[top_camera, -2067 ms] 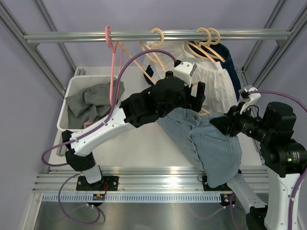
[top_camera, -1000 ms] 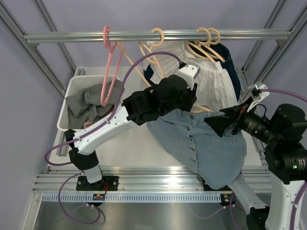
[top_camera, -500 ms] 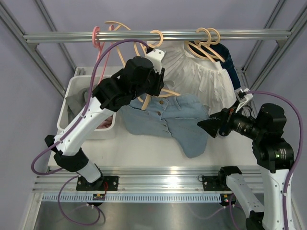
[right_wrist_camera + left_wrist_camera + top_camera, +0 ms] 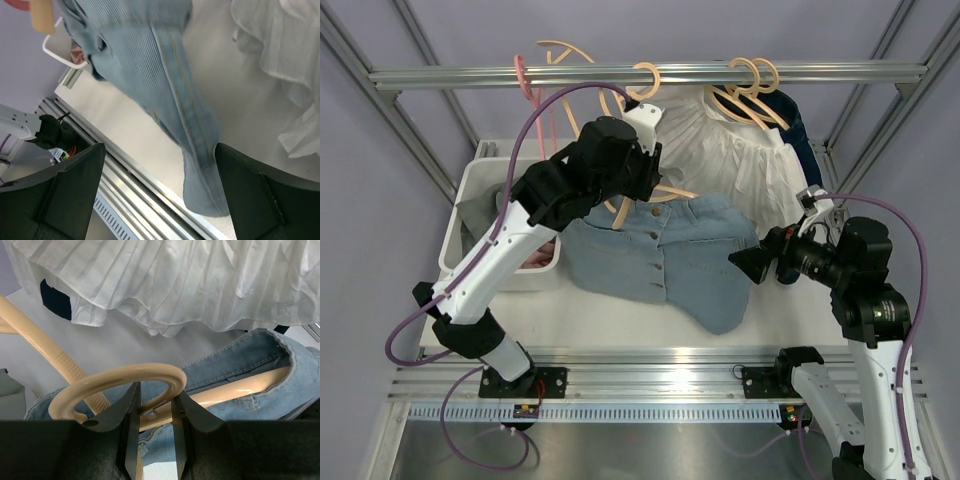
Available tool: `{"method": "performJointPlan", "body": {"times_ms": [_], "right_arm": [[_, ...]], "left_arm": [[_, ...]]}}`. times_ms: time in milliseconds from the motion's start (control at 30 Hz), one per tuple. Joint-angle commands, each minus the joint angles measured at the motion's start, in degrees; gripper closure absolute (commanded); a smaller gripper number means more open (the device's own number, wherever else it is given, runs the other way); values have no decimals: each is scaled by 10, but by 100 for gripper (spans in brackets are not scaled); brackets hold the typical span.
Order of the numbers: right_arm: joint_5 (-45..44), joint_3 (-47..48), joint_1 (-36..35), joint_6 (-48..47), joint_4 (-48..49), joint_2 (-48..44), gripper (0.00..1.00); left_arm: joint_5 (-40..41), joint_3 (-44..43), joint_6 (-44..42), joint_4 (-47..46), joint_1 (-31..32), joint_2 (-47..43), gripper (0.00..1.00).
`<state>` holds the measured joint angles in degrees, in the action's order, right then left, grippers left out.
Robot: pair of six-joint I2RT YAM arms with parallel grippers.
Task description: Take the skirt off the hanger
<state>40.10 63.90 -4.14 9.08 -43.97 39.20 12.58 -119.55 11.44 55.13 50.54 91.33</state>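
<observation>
The blue denim skirt [image 4: 670, 255] hangs from a beige hanger [image 4: 672, 192], its lower part hanging free above the white table. My left gripper [image 4: 642, 185] is shut on the hanger's neck just below its hook [image 4: 120, 382], with the denim waistband [image 4: 245, 360] still over the hanger's arm. My right gripper [image 4: 748, 265] stands wide open by the skirt's right edge. In the right wrist view the skirt [image 4: 170, 90] hangs loose just beyond the tips of the spread fingers [image 4: 75, 190] and touches neither; the gripper [image 4: 160, 147] holds nothing.
A white pleated garment [image 4: 735, 155] and a dark blue one [image 4: 802, 130] hang on beige hangers from the metal rail [image 4: 650, 75]. A pink hanger [image 4: 525, 80] hangs further left. A white bin [image 4: 455, 235] with grey clothes stands at the left.
My left arm has carried the hanger and skirt to the left. The right gripper has opened fully and let the skirt go; the skirt now hangs free in the air from the hanger.
</observation>
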Motion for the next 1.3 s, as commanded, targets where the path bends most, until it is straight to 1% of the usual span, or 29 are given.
{"method": "performJointPlan", "body": {"times_ms": [0,167,333,400,433,500,533,567,600,633,667,767,867,933,967,1067,1133,1167,1267], "right_arm": [[-24,-40,-5,-8,-5,-4,0],[-31,-70,-5,6,10,-9,0],[-67,-64,-4,11,26,1,1],[-79,-55,-4,12,33,3,4],[-85,-51,-4,15,33,2,11],[-104,-48,-5,23,38,-4,21],[-112,-47,-5,27,41,-5,31],[-139,-44,-5,31,39,-11,66],[-159,-41,-5,35,28,-12,86],[-178,-40,-5,38,22,-17,100],[-217,-36,-5,48,16,-22,100],[-272,-28,-5,78,-4,-40,100],[-396,-1,-5,131,-47,-63,100],[-436,10,-5,171,-63,-90,100],[-471,24,-5,180,-77,-92,100],[-516,44,-4,206,-108,-111,100],[-528,54,-5,214,-124,-125,100],[-547,66,-5,217,-132,-127,100],[-564,83,-5,233,-148,-147,100]], "left_arm": [[-13,-49,27,-88,-17,-25,100],[-24,-49,27,-90,-26,-26,100],[-28,-48,27,-90,-31,-27,100],[-30,-46,28,-91,-32,-27,100],[-32,-45,28,-91,-33,-27,100],[-33,-43,29,-93,-33,-26,100],[-33,-39,30,-93,-33,-26,100],[-34,-37,30,-97,-34,-26,100],[-34,-35,30,-99,-35,-26,100],[-35,-31,31,-100,-38,-26,100],[-35,-29,31,-104,-40,-24,100],[-30,-20,32,-114,-54,-20,100],[-25,-17,38,-133,-74,-9,100],[-43,-22,46,-146,-92,3,100],[-49,-31,53,-152,-98,9,100],[-55,-53,61,-158,-109,31,100],[-60,-75,68,-160,-116,48,100],[-63,-83,80,-164,-119,53,100],[-73,-91,105,-191,-127,62,100]]}}
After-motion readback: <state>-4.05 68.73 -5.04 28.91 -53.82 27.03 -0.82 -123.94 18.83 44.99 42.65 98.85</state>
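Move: The right gripper is open and empty: the denim skirt's near side edge lies roughly 3 cm ahead of it, about 1 cm to its left and 5 cm down. From that gripper the white skirt hangs some 15 cm ahead and 2 cm left. The left gripper already holds the denim skirt's hanger just below the hook; from it that side edge is about 20 cm right, 7 cm back and 12 cm lower. Lower the open right gripper about 5 cm, easing forward, and pinch the denim skirt's side edge. Then draw it to the right and a little back, rising, while turning the hand some 45 degrees clockwise. Keep the left gripper shut on the hanger, lifting slightly at first, then carry it forward and right towards the white skirt. ##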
